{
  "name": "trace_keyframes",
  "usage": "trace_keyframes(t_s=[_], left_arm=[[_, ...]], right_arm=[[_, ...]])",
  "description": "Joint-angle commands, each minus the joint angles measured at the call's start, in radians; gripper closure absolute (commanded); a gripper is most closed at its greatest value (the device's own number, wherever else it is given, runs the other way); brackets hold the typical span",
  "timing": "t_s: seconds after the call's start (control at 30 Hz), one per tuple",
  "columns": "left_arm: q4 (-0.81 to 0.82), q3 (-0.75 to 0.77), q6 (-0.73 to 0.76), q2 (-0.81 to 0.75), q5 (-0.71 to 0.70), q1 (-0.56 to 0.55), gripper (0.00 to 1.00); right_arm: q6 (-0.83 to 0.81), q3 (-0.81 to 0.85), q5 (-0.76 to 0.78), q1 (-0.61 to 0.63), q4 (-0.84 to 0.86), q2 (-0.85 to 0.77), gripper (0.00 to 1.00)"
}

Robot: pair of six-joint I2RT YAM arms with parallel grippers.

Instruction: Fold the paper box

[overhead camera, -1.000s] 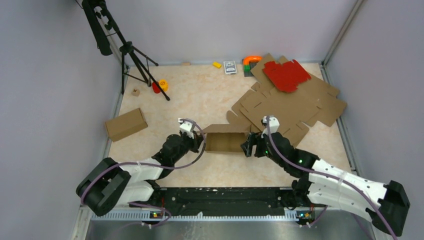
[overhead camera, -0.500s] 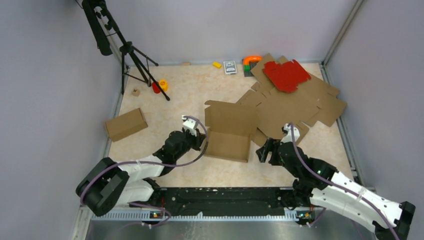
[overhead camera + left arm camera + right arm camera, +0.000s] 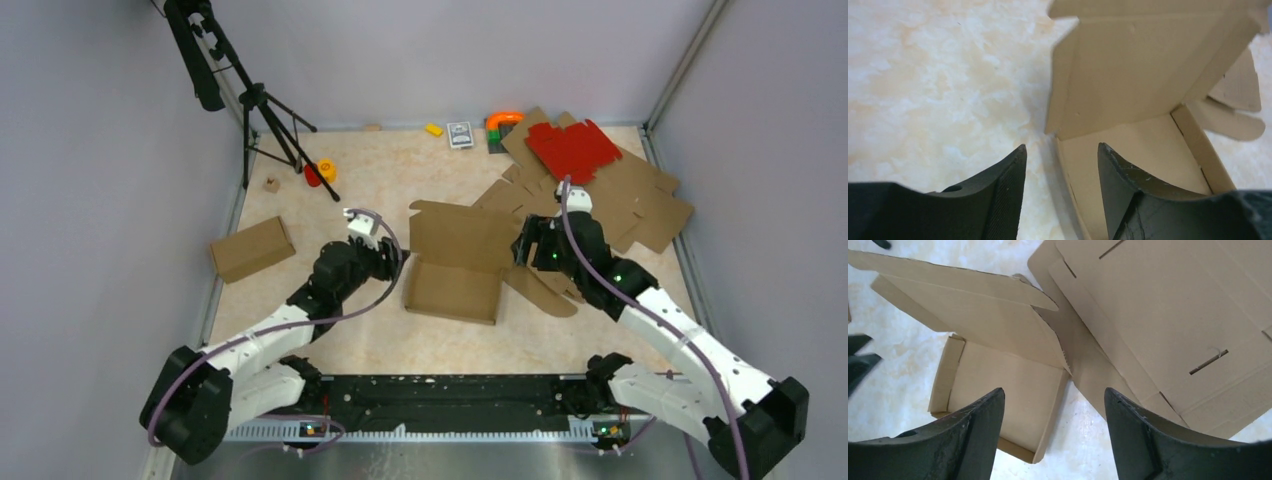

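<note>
The paper box (image 3: 452, 288) lies in the middle of the table as an open brown tray, its lid (image 3: 462, 236) standing up at the far side. My left gripper (image 3: 393, 262) is at the tray's left wall, open. In the left wrist view that wall of the paper box (image 3: 1128, 70) runs between the left gripper (image 3: 1060, 148) jaws, with nothing pinched. My right gripper (image 3: 523, 251) hovers open beside the lid's right edge. The right wrist view looks down past the right gripper (image 3: 1054, 391) onto the paper box (image 3: 1003, 382) tray's right wall and the bare table.
Flat brown cardboard sheets (image 3: 610, 205) are piled at the back right with a red die-cut sheet (image 3: 572, 150) on top. A closed brown box (image 3: 251, 248) lies at the left. A tripod (image 3: 268, 118) stands back left. Small items (image 3: 459, 134) line the far edge.
The box was open between both grippers, its lid about upright; the lid has since swung farther back. The left gripper opened and let go. The right arm drew back, then moved up beside the lid.
</note>
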Motion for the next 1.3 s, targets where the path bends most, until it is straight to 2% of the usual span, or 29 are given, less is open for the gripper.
trace_keyframes(t_s=[0.0,0.13,0.43,0.77,0.93,1.03,1.1,1.27], left_arm=[[-0.037,0.086,-0.037,0.052,0.230,0.135,0.45],[-0.019,0.144,-0.005,0.146,0.356,0.168,0.48],[0.052,0.230,0.029,0.270,0.391,0.168,0.49],[0.051,0.288,0.040,0.341,0.380,0.168,0.53],[-0.013,0.299,0.062,0.315,0.288,0.169,0.50],[-0.020,0.286,0.033,0.286,0.224,0.171,0.49],[-0.012,0.296,0.049,0.296,0.258,0.171,0.49],[-0.027,0.360,0.058,0.362,0.328,0.172,0.52]], right_arm=[[-0.135,0.056,-0.243,-0.102,0.086,0.089,0.32],[-0.169,0.068,-0.232,-0.116,0.141,0.179,0.40],[-0.192,0.110,-0.112,-0.121,0.199,0.283,0.43],[-0.220,0.124,-0.086,-0.126,0.245,0.342,0.48],[-0.221,0.119,-0.112,-0.126,0.265,0.345,0.51],[-0.225,0.116,-0.124,-0.126,0.274,0.342,0.60],[-0.226,0.118,-0.141,-0.126,0.280,0.343,0.65],[-0.221,0.139,-0.181,-0.126,0.278,0.360,0.67]])
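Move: Ahead of the left hand by some 7 cm and about 3 cm to its right is the left edge of the raised lid, slightly below the fingertips; the box's tray lies about 12 cm right, 4 cm back and 10 cm below. For the right hand, the lid's right edge is about 8 cm ahead, 3 cm left and 6 cm lower. From that hand the tray is roughly 14 cm left and 4 cm back, the pile of loose cardboard sheets some 11 cm ahead and 13 cm right, both about 14 cm down. Reaching forward to the standing lid from both sides: the right hand goes about 7 cm forward while sinking roughly 4 cm early on, rolls slightly left-side-down, and half closes its fingers around the lid's right corner, one in front, one behind. The left hand goes about 6 cm forward and a little right towards the left edge, turning slightly clockwise, fingers staying about half open. ##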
